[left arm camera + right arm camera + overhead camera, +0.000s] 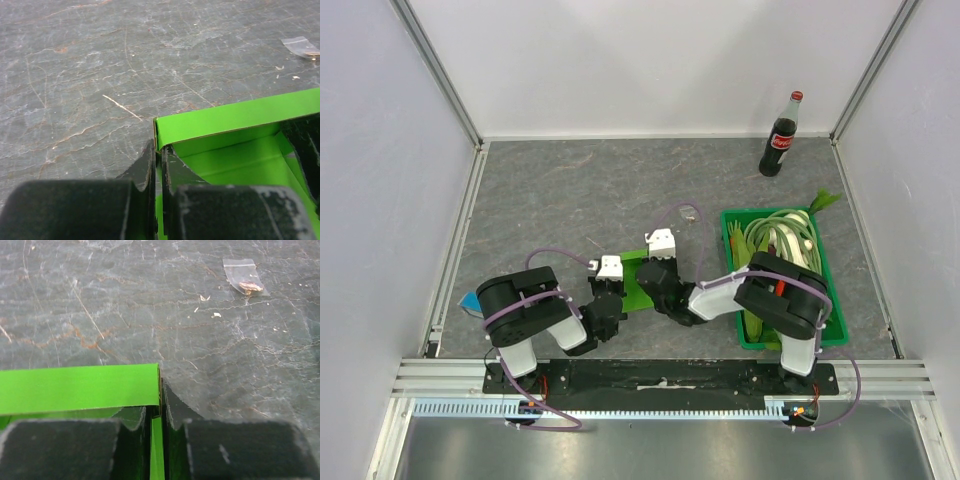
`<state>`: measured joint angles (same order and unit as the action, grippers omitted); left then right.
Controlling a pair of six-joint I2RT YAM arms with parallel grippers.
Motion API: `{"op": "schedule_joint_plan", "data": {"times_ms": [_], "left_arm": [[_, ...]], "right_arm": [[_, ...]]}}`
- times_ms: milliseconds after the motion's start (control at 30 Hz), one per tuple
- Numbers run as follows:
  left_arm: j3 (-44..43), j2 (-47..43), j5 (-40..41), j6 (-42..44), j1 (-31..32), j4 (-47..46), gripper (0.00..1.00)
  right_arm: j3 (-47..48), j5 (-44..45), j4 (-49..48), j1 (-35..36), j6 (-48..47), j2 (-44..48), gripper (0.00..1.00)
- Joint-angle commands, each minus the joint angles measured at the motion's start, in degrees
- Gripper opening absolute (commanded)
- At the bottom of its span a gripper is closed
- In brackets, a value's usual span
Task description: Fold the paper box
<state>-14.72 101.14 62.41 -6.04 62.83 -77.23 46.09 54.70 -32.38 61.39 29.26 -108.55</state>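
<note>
The lime-green paper box (636,274) lies on the grey table between my two grippers, with its walls partly raised. My left gripper (159,148) is shut on the box's left side wall at the corner; the far wall (235,118) runs off to the right and the floor shows inside. My right gripper (155,396) is shut on the opposite side wall, a green strip of card (157,445) pinched between its fingers beside the folded far wall (80,388). From above, the left gripper (608,300) and right gripper (660,281) flank the box.
A green crate (760,212) of vegetables stands at the right, under the right arm. A cola bottle (781,135) is at the back right. A small blue block (470,300) lies at the far left. A small clear plastic bag (245,278) lies beyond the box.
</note>
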Motion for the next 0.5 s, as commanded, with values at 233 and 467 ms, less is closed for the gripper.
{"op": "schedule_joint_plan", "data": {"times_ms": [233, 467], "left_arm": [[0.2, 0.0, 1.7, 0.6, 0.9, -18.1, 0.02], [0.2, 0.0, 1.2, 0.8, 1.0, -18.1, 0.02]], "right_arm": [[-10.7, -28.2, 2.0, -7.8, -15.5, 12.6, 0.42], [-14.3, -42.3, -1.8, -13.7, -15.6, 14.3, 0.48]]}}
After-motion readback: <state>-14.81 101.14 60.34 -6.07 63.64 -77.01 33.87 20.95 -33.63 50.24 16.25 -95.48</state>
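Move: At both ends of the box's far rim the fingers are already in place: the far-right corner is some 1 cm ahead of the right hand, and the box's middle lies about 5 cm back, 3 cm to the left and 1 cm below. A small plastic bag lies about 9 cm ahead, 7 cm to the right and 5 cm down. From the left hand the box's middle is roughly 5 cm back, 5 cm to the right and a little below. Opening its fingers to nearly half, the right hand loosens its pinch on the box's far-right corner and backs off about 2.5 cm to the right and back, while its wrist turns counter-clockwise some 25 degrees and dips a little. The finger on the box's side stays tucked at the corner; the other swings clear outside. The left hand keeps its far-left corner pinched, giving about 1 cm rightward. ##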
